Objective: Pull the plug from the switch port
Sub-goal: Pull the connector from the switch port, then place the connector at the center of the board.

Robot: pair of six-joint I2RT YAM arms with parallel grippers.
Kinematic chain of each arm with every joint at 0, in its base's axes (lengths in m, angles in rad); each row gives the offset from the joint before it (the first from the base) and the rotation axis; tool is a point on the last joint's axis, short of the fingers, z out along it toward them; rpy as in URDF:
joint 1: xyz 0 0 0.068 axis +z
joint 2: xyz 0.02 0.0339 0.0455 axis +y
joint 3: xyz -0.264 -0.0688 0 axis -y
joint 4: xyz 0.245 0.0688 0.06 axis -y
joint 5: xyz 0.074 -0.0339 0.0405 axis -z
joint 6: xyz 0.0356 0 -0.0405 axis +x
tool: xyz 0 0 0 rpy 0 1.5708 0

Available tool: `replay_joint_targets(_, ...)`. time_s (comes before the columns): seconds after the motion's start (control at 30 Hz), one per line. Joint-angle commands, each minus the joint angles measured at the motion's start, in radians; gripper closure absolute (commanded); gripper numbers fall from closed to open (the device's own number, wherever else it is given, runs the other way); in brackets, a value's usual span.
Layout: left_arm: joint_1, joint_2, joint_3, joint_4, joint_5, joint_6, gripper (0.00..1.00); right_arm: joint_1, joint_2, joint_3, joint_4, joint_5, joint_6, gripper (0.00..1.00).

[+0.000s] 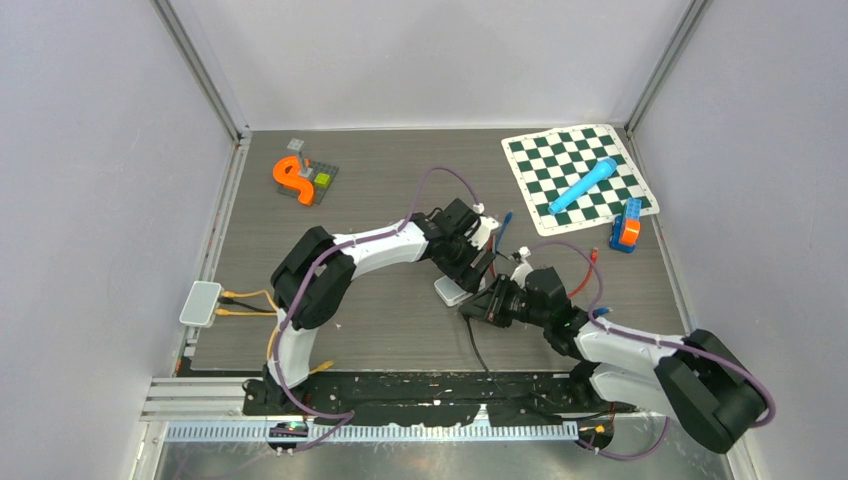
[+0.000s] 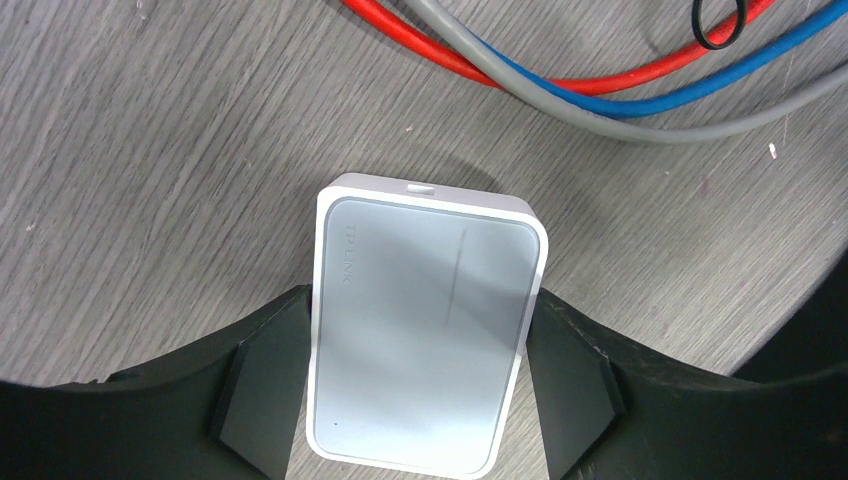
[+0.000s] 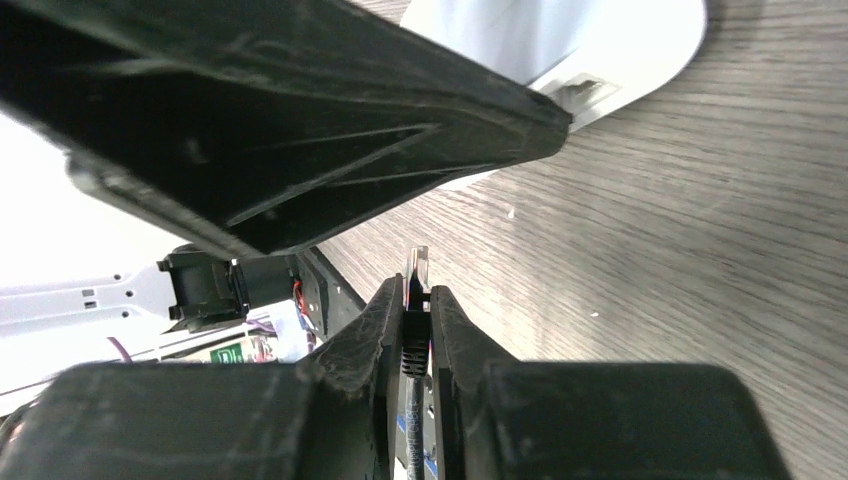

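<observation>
The white switch (image 2: 425, 320) lies flat on the wooden table, and my left gripper (image 2: 420, 385) is shut on its two long sides. In the top view it shows as a pale box (image 1: 450, 293) between the two arms. My right gripper (image 3: 417, 295) is shut on the plug (image 3: 418, 262), whose clear tip pokes out past the fingertips above its ribbed black boot. The plug hangs apart from the switch (image 3: 620, 40), with bare table between it and an empty port (image 3: 585, 92). The black cable (image 1: 478, 345) trails toward the near edge.
Red, blue and grey cables (image 2: 560, 85) curve just beyond the switch. A chequered mat (image 1: 578, 178) with a blue cylinder lies far right, with an orange-blue block (image 1: 626, 230) beside it. A grey plate with an orange piece (image 1: 300, 178) sits far left. A second white box (image 1: 200, 302) is at the left edge.
</observation>
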Motion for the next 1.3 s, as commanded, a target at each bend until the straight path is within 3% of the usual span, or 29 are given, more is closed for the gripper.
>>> replay_joint_targets(0.0,0.005,-0.030,-0.036,0.049,0.043,0.030,0.44,-0.002,-0.148,0.023,-0.042,0.045,-0.057,0.95)
replay_joint_targets(0.07,0.005,-0.035,-0.043,0.059,0.053,0.031,0.31,-0.002,-0.212,0.027,-0.137,0.082,-0.075,0.95)
replay_joint_targets(0.2,0.004,-0.042,-0.038,0.065,0.059,0.028,0.22,-0.003,-0.327,0.032,-0.301,0.180,-0.085,0.95)
replay_joint_targets(0.4,0.005,-0.052,-0.040,0.060,0.061,0.026,0.18,-0.004,-0.497,0.004,-0.447,0.349,-0.044,0.95)
replay_joint_targets(0.67,0.006,-0.148,-0.145,0.152,-0.004,-0.007,0.11,-0.007,-0.692,-0.027,-0.463,0.478,-0.009,0.95)
replay_joint_targets(0.9,0.005,-0.325,-0.255,0.251,-0.142,-0.057,0.06,-0.007,-0.680,0.009,-0.346,0.425,-0.059,0.95)
replay_joint_targets(1.03,0.007,-0.437,-0.335,0.278,-0.256,-0.076,0.03,-0.007,-0.586,0.094,-0.319,0.353,-0.149,0.95)
replay_joint_targets(1.1,0.011,-0.492,-0.379,0.296,-0.240,-0.096,0.01,-0.008,-0.545,0.134,-0.348,0.386,-0.157,0.95)
replay_joint_targets(1.27,0.011,-0.619,-0.485,0.359,-0.011,-0.186,0.01,-0.012,-0.459,0.177,-0.362,0.491,-0.140,0.95)
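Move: The left gripper still straddles the switch, whose middle is level fore and aft, about 1 cm left of its hand point and 1 cm below. From the left hand, the red, blue and grey cables bend some 5 cm ahead and 6 cm right; the black adapter cord lies about 6 cm ahead and 9 cm right. From the right hand, already holding the freed plug, the switch is roughly 5 cm ahead, 2 cm left and 3 cm lower. Raise the right gripper with the plug kept pinched, then swing it rightward away from the switch and climb on, about 9 cm up in all, turning roughly 20 degrees clockwise and ending somewhat farther forward. Meanwhile hold the left gripper nearly in place while its fingers open off the switch's sides, then lift it about 9 cm and draw it left, tilting its fingertips forward and right. ##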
